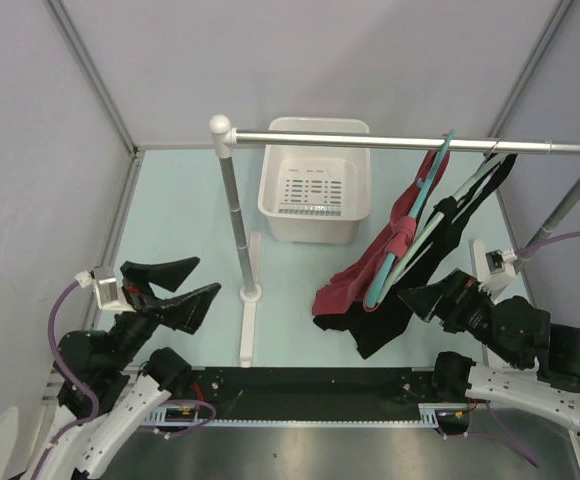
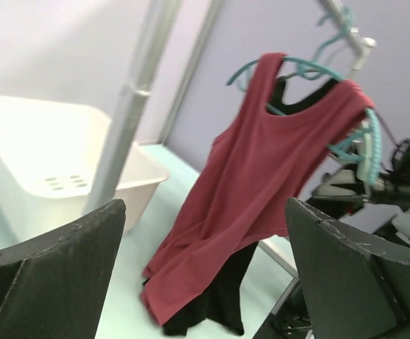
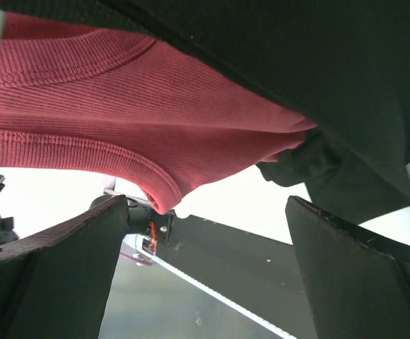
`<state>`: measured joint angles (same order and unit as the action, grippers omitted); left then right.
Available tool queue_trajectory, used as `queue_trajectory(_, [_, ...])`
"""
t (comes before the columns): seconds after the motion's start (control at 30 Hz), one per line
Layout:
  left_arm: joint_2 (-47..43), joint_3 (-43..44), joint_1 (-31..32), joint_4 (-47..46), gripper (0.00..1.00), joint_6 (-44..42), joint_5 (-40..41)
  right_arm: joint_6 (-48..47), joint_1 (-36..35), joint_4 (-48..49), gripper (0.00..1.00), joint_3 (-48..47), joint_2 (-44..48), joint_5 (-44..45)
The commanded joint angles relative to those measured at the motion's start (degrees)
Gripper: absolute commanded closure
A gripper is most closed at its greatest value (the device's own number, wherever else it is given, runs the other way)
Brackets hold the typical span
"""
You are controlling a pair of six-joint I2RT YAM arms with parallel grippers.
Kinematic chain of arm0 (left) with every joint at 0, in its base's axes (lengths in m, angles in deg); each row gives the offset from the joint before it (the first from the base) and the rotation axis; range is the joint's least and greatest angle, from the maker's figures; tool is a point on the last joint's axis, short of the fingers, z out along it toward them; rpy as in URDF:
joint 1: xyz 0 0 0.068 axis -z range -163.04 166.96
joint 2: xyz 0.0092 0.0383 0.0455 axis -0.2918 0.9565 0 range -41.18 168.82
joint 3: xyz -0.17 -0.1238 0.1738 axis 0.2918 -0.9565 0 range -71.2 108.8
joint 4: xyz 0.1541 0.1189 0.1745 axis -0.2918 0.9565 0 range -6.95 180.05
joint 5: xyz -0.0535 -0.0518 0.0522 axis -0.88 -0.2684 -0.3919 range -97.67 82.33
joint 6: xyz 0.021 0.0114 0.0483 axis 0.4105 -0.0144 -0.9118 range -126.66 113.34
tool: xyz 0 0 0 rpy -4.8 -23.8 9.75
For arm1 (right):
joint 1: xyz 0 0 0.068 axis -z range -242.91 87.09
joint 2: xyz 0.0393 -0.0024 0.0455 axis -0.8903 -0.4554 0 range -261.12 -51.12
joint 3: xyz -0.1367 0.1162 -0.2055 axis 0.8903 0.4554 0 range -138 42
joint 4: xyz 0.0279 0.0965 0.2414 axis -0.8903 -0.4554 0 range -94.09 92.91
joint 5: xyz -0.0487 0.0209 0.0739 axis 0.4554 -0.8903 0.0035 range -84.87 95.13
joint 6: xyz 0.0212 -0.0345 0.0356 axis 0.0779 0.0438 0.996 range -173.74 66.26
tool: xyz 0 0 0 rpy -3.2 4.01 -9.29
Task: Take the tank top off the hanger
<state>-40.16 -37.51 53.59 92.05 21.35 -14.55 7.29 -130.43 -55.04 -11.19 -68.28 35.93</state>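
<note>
A red tank top (image 1: 375,262) hangs on a teal hanger (image 1: 422,208) from the silver rail (image 1: 410,142); its hem drags on the table. A black tank top (image 1: 440,245) hangs on a second teal hanger just to its right. In the left wrist view the red top (image 2: 251,176) hangs over the black one. My left gripper (image 1: 170,285) is open and empty at the near left, well apart from the clothes. My right gripper (image 1: 422,297) is open at the lower edge of the garments; in its view red ribbed cloth (image 3: 120,106) and black cloth (image 3: 318,78) hang just above the jaws.
A white perforated basket (image 1: 313,180) stands at the back middle, behind the rail. The rail's left post (image 1: 236,215) stands on a white foot (image 1: 249,310) in the middle of the table. A black strip (image 1: 310,385) runs along the near edge.
</note>
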Motion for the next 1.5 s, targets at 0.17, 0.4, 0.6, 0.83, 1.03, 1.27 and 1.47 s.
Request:
queue_trajectory(0.17, [9.79, 12.53, 0.20, 20.01, 0.01, 3.72, 7.41, -10.75, -0.15, -2.26, 0.00, -11.14, -0.67, 3.30])
queue_trajectory(0.4, [17.16, 14.28, 0.20, 11.61, 0.01, 4.77, -11.25, -20.07, -0.06, -3.48, 0.00, -25.11, -9.80, 4.17])
queue_trajectory(0.6, [38.69, 29.03, 1.34, 7.80, 0.04, 6.71, -25.21, -25.52, -0.06, -1.39, 0.00, -30.04, -12.80, 3.56])
queue_trajectory(0.83, [54.77, 43.63, 15.39, 3.66, 0.05, 2.41, -13.89, -27.72, -0.06, 1.53, 0.00, -32.32, -14.47, 1.45])
queue_trajectory(1.03, [68.84, 58.57, 21.03, 4.89, 0.10, -3.92, -8.60, -27.81, -0.06, 0.56, 0.00, -34.53, -16.76, -0.48])
queue_trajectory(1.27, [80.71, 72.11, 23.92, 6.91, 0.20, -6.39, -7.81, -27.55, -0.06, 2.49, 0.00, -33.73, -15.70, -2.50])
queue_trajectory(1.47, [83.89, 73.54, 28.75, 7.35, 0.25, -8.75, -2.02, -27.37, -0.06, 2.32, 0.00, -33.74, -15.53, -3.21])
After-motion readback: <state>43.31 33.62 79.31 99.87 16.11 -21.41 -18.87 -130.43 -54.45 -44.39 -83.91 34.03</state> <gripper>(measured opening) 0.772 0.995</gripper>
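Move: From the left gripper, the red tank top's near strap on the teal hanger lies roughly 33 cm right, 2 cm ahead and 11 cm up; from the right gripper it is about 4 cm ahead, 7 cm left and 20 cm up. The teal hanger's near end sits some 7 cm nearer the base than the strap and 4 cm lower, the black garment's shoulder 7 cm right and 4 cm beyond it. The rack's left post stands about 12 cm ahead and 6 cm right of the left hand. Swing the left gripper about 30 cm right, first easing slightly forward and down, then climbing some 13 cm, passing on the near side of the rack's left post to the red strap. Turn its fingers clockwise to point rightward, and narrow them by about a fifth without closing. Meanwhile raise the open right gripper about 16 cm beside the black garment, tilting its fingertips up some 20 degrees. ##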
